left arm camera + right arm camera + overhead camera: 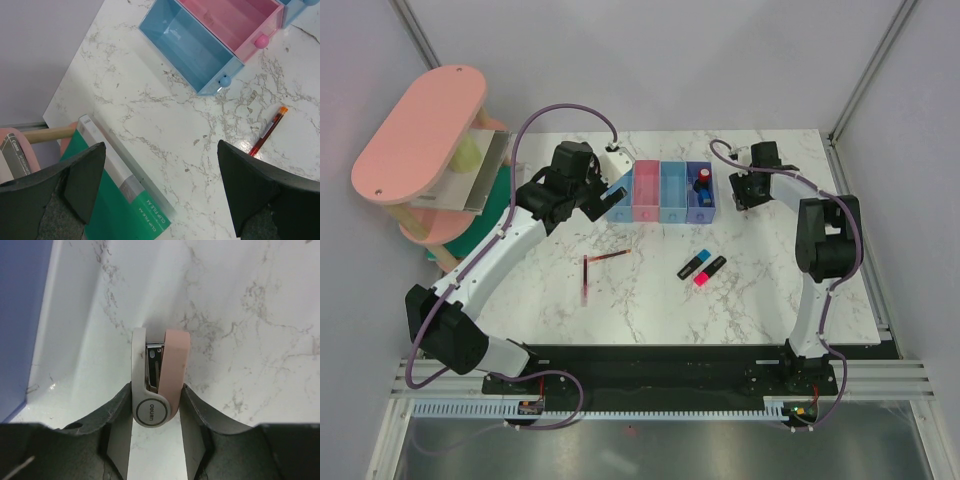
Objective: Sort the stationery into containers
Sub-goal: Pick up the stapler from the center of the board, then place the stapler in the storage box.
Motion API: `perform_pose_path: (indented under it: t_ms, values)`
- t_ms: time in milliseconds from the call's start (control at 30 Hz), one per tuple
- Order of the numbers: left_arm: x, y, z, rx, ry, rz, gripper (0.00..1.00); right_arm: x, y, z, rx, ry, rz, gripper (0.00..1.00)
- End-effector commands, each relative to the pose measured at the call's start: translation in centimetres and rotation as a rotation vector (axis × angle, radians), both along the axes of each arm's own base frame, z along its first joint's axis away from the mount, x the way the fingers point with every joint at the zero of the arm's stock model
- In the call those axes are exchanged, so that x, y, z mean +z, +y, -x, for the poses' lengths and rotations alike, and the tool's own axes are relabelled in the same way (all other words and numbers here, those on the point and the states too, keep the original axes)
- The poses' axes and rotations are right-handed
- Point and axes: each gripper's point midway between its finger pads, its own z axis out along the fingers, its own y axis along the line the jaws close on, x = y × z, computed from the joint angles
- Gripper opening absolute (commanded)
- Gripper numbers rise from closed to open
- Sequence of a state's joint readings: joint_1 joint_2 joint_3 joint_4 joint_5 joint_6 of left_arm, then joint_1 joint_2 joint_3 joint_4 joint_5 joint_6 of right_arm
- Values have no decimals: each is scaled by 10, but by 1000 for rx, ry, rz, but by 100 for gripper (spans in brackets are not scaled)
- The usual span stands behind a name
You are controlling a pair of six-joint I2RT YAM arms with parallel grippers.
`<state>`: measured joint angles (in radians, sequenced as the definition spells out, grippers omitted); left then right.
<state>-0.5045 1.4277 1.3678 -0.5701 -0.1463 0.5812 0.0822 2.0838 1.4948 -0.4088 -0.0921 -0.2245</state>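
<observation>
Four joined bins stand at the back: light blue (621, 203), pink (646, 190), light blue (673, 190), purple (701, 203). A red-black capped piece (703, 178) and a blue block lie in the purple bin. Two dark-red pens (610, 256) (585, 281) and a blue (693, 264) and a pink highlighter (711, 271) lie on the table. My left gripper (605, 195) is open and empty beside the left blue bin (190, 45); one pen (267, 131) shows in its view. My right gripper (745, 195) (156, 405) is shut on a small beige-and-white stapler (160, 375), right of the purple bin (20, 315).
A big pink oval-topped rack (420, 130) stands at the far left, with a green clip file (115, 210) leaning at its foot near my left fingers. The table's right edge (860, 250) runs close to the right arm.
</observation>
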Motion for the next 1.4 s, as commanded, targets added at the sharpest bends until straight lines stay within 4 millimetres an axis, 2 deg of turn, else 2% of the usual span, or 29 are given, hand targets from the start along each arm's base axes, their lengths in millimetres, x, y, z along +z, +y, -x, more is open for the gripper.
perform_pose_path:
  t_ms: [0,133,167,300,467,567,833,867,1000,1133,1367]
  values:
    - [28,3,3,-19,-69,11,100,62,-15,-9,32,-138,91,44]
    - [28,6,7,-16,-71,7,100,99,-18,-13,48,-203,115,45]
    - [27,7,9,-14,-69,4,100,115,-17,-17,51,-233,114,45]
    - [21,12,16,-13,-59,-10,100,145,-10,-16,77,-270,103,45]
    - [13,17,23,-7,-48,-20,100,170,21,-12,153,-309,71,45]
    - [14,20,26,-1,-53,-19,100,174,44,-11,205,-312,39,45]
    - [21,24,31,-2,-65,-22,100,168,114,-17,338,-307,-1,45]
    - [23,24,31,-2,-71,-22,100,159,121,-19,346,-291,-2,45]
    - [26,26,33,-3,-74,-28,100,144,150,-22,397,-274,-2,45]
    - [29,27,36,-10,-78,-25,100,125,167,-29,425,-251,0,45]
    - [21,21,43,-47,-54,-1,100,108,187,-33,453,-237,-15,45]
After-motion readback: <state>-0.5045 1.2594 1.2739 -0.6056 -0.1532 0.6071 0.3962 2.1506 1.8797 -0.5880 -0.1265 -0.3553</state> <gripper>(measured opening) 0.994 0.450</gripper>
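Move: The right hand, down at the table, already grips the stapler. Its way is towards the light-blue box between the pink and purple ones, about 22 cm left and 3 cm ahead, at about hand height. The purple box stands some 13 cm left and 3 cm ahead of the hand, with the red stamp in it about 12 cm left, 7 cm ahead. From the left hand that light-blue box lies roughly 13 cm ahead, 21 cm right and 22 cm below. Right hand lifts the held stapler about 15 cm, swings 17 left towards the light-blue box, dips; left hand retreats. ##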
